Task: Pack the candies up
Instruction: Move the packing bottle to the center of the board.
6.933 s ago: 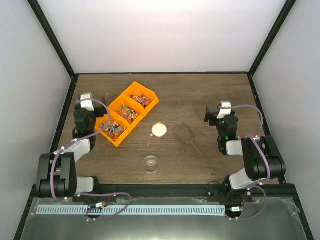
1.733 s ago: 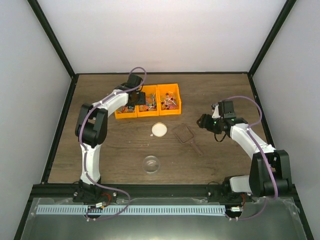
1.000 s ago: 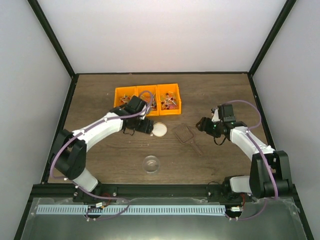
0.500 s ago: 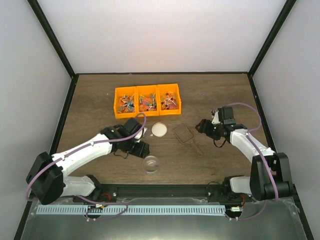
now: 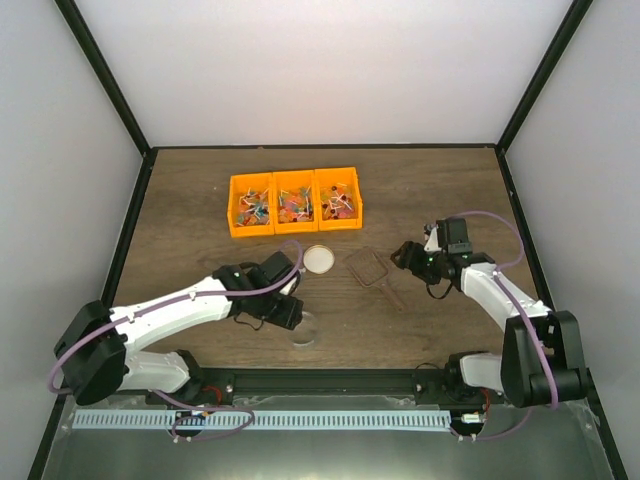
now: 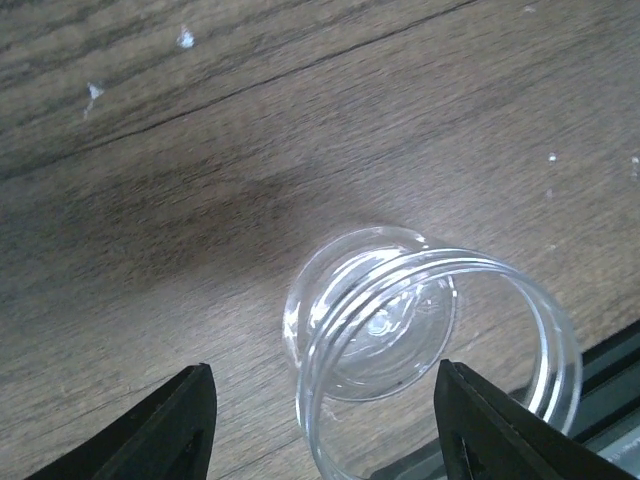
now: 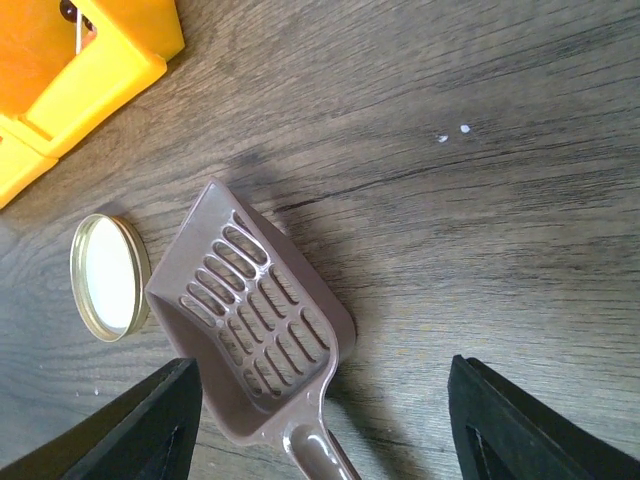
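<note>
The candies [image 5: 294,207] lie in the three compartments of an orange bin [image 5: 296,229] at the back. A clear empty jar [image 5: 305,333] stands near the front edge. My left gripper [image 5: 287,312] hangs over it. In the left wrist view the jar [image 6: 372,330] sits ahead of the spread fingers of the left gripper [image 6: 320,425] and off to the right, its rim running behind the right finger. The right gripper [image 5: 405,252] is open beside a brown slotted scoop [image 5: 368,267]. From the right wrist, the scoop [image 7: 250,330] lies between and ahead of the right gripper [image 7: 325,425] fingers, untouched.
A round cream lid [image 5: 318,259] with a gold rim lies flat between the bin and the jar, left of the scoop; the lid [image 7: 105,277] and a corner of the bin [image 7: 90,60] also show from the right wrist. The table's black front rail is just in front of the jar.
My left arm swung from the bin down to the jar at the front, and its fingers have narrowed. The right gripper crept a little closer to the scoop.
</note>
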`<state>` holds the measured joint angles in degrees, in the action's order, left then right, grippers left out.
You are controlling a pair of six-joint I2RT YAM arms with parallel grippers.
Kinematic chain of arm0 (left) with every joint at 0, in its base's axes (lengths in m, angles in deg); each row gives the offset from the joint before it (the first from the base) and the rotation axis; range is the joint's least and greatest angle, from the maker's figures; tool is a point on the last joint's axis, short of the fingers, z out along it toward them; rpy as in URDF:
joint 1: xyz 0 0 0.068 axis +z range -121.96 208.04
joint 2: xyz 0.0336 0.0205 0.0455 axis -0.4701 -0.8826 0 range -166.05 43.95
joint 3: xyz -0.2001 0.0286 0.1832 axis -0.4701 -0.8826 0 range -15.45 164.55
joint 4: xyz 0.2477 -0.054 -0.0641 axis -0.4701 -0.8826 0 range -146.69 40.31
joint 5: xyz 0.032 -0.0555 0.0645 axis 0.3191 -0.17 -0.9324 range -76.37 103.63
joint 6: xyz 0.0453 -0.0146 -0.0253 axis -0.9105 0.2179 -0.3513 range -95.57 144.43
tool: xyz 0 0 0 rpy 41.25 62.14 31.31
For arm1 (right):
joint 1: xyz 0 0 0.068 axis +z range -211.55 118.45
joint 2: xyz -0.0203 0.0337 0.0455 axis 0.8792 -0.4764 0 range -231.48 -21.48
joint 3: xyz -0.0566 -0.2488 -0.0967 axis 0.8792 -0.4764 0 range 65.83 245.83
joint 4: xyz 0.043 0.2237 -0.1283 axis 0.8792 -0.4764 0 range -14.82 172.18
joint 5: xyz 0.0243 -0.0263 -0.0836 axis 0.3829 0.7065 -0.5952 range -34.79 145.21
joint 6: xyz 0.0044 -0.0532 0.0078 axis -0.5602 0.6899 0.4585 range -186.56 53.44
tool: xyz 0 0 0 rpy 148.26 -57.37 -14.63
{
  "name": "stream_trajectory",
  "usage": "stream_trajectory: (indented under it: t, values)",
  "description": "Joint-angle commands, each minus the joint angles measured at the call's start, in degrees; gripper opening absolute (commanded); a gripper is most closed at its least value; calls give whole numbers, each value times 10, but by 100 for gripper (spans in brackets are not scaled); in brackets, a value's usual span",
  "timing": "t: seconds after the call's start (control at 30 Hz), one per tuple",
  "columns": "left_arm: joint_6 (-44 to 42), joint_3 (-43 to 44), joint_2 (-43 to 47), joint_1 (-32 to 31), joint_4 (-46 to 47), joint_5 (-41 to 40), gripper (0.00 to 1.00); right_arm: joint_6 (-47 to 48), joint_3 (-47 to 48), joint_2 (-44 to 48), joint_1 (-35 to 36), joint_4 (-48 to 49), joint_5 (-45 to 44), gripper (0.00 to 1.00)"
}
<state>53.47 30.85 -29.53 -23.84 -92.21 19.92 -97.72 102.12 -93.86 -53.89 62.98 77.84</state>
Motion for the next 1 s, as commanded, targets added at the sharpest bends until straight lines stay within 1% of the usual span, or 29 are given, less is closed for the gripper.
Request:
stream_trajectory:
  t: [0.0,0.3,0.63,0.7,0.77,0.9,0.97]
  values:
    - [18,-10,-11,-8,0,-25,60,-13,-6,20,3,3,5,69]
    - [15,-13,-36,-8,-4,-58,42,-16,-16,28,3,6,5,70]
    - [8,14,-79,-8,3,-62,18,-7,-17,15,3,17,12,71]
    - [13,20,-89,-7,3,-65,16,-3,-20,14,2,20,11,72]
    - [18,31,-104,-7,-6,-77,15,1,-23,14,3,24,12,72]
    - [30,58,-144,-5,-33,-129,14,6,-26,12,3,29,15,73]
    - [32,71,-160,-3,-39,-140,12,4,-26,10,3,32,20,73]
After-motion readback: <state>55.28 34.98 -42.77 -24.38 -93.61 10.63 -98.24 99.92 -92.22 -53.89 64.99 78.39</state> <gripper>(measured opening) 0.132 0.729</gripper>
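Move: Just right of and behind the left hand stands the clear packing bottle, its middle about 2 cm to the right, 3 cm back and some 4 cm below the hand point. The round lid lies about 13 cm ahead and 5 cm right of that hand, the brown scoop roughly 8 cm ahead and 16 cm right, both about 7 cm down. From the right hand the bottle is some 16 cm back, 20 cm left and 4 cm lower. Sinking about 4 cm over the bottle's near-left side while easing 1 to 2 cm left, the left hand swings its fingers some 15 degrees closer to straight down and closes them nearly shut. One finger goes inside the mouth, the other stays outside, pinching the wall between them; at the end the hand edges about 2 cm forward, towards the lid. ##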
